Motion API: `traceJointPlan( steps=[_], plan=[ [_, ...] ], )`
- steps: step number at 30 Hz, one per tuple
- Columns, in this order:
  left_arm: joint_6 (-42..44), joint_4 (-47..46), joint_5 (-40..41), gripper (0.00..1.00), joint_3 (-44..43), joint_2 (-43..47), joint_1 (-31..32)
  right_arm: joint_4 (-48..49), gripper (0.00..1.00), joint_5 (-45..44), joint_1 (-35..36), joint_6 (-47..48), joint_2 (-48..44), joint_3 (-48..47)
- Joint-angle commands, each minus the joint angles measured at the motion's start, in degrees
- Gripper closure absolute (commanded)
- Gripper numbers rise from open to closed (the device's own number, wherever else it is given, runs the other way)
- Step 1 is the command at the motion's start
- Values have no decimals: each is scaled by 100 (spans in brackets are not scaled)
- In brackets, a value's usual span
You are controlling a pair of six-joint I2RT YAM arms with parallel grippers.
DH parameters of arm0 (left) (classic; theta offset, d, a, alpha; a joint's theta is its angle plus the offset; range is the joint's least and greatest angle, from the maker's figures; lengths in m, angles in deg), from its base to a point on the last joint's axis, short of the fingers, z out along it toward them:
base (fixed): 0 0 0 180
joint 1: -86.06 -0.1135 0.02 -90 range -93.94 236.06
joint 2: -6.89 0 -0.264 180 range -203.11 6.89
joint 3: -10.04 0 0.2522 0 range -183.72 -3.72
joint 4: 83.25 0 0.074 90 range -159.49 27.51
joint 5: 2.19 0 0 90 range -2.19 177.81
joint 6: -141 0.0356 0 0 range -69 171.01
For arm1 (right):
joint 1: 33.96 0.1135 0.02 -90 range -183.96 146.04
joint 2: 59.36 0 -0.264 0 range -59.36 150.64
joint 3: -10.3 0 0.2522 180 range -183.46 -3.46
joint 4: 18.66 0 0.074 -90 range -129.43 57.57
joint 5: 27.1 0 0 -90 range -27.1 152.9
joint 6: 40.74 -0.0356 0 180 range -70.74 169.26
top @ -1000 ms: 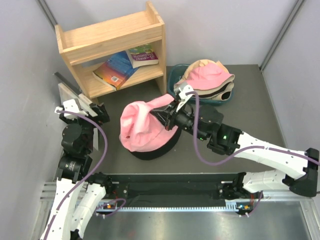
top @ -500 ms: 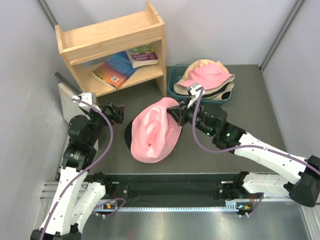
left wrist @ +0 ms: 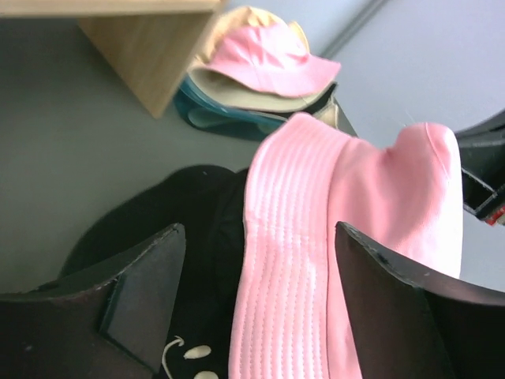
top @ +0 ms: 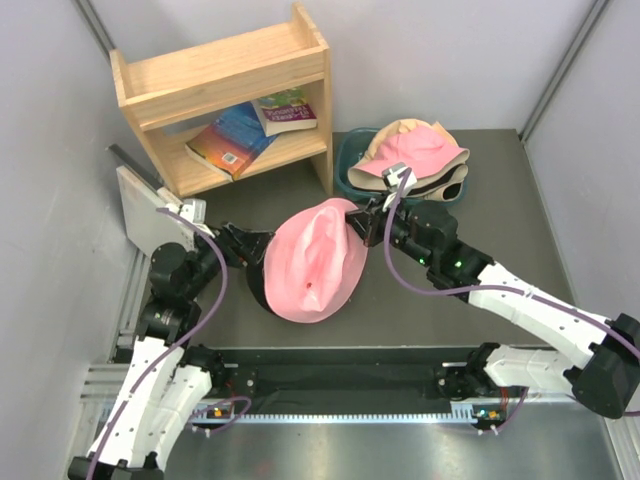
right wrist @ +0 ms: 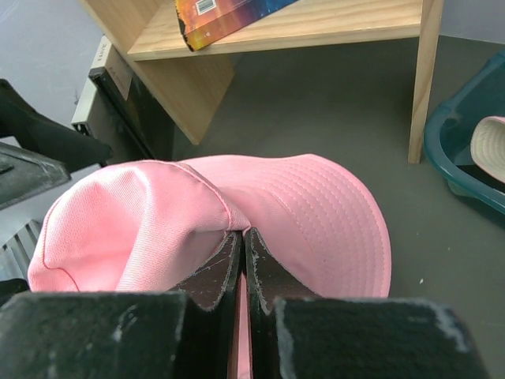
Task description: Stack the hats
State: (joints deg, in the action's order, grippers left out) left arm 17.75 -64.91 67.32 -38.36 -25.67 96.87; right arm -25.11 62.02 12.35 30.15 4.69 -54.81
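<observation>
A pink hat [top: 315, 262] hangs spread over a black hat [top: 256, 282] at the table's middle. My right gripper [top: 352, 218] is shut on a fold at the pink hat's far right edge; in the right wrist view its fingers [right wrist: 213, 272] pinch the pink fabric [right wrist: 323, 213]. My left gripper [top: 260, 246] stands open at the hat's left side, its jaws either side of the pink brim [left wrist: 288, 300], with the black hat [left wrist: 173, 225] just below. More hats, pink over beige [top: 412, 152], are piled in a teal tub [top: 350, 170].
A wooden bookshelf [top: 225, 95] with books stands at the back left. A grey panel [top: 140, 215] leans by the left wall. The teal tub [right wrist: 461, 158] sits close to the right of the shelf's leg.
My left arm has swung right from the wall up to the pink hat's brim, and its jaws have narrowed a little. The right gripper has turned the pink hat open over the black one.
</observation>
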Motion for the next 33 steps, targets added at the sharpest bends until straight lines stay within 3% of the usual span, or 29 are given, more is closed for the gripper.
traceJointPlan(
  steps=[1,24,26,33],
  plan=[
    [-384,-766,-667,21,220,-154,-17,367,100,71,-95,-31,28,-6],
    [-296,-643,-1141,58,194,-383,-17,376,100,45,-139,-101,20,29],
    [-278,-625,-1168,65,194,-383,-17,376,100,36,-139,-101,28,29],
    [-216,-598,-1247,63,185,-585,18,368,100,53,-148,-110,99,-6]
  ],
)
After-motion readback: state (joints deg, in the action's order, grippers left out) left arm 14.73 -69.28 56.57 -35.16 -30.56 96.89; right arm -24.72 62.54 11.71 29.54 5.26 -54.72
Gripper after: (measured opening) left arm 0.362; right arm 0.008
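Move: The pink hat lies draped over the black hat, its middle about 11 cm right of the left hand, 2 cm back and 4 cm below, with its left brim edge right by the open fingertips. The black hat's middle is some 9 cm right of the left hand, 1 cm back and 8 cm below. From the right hand, which already pinches the far right brim, the pink hat's middle lies about 9 cm left, 6 cm back and 5 cm below; the teal basket stands roughly 20 cm ahead, 12 cm right and 15 cm below. The pink hat's left brim is taken between the left hand's fingers: that hand sinks and goes right, about 3 cm each way, early on, then mostly eases to a stop, turning some 10 degrees clockwise. Its fingers close steadily from nearly wide open to about a third open, without shutting. The right hand stays in place and keeps its pinch on the far right brim. ##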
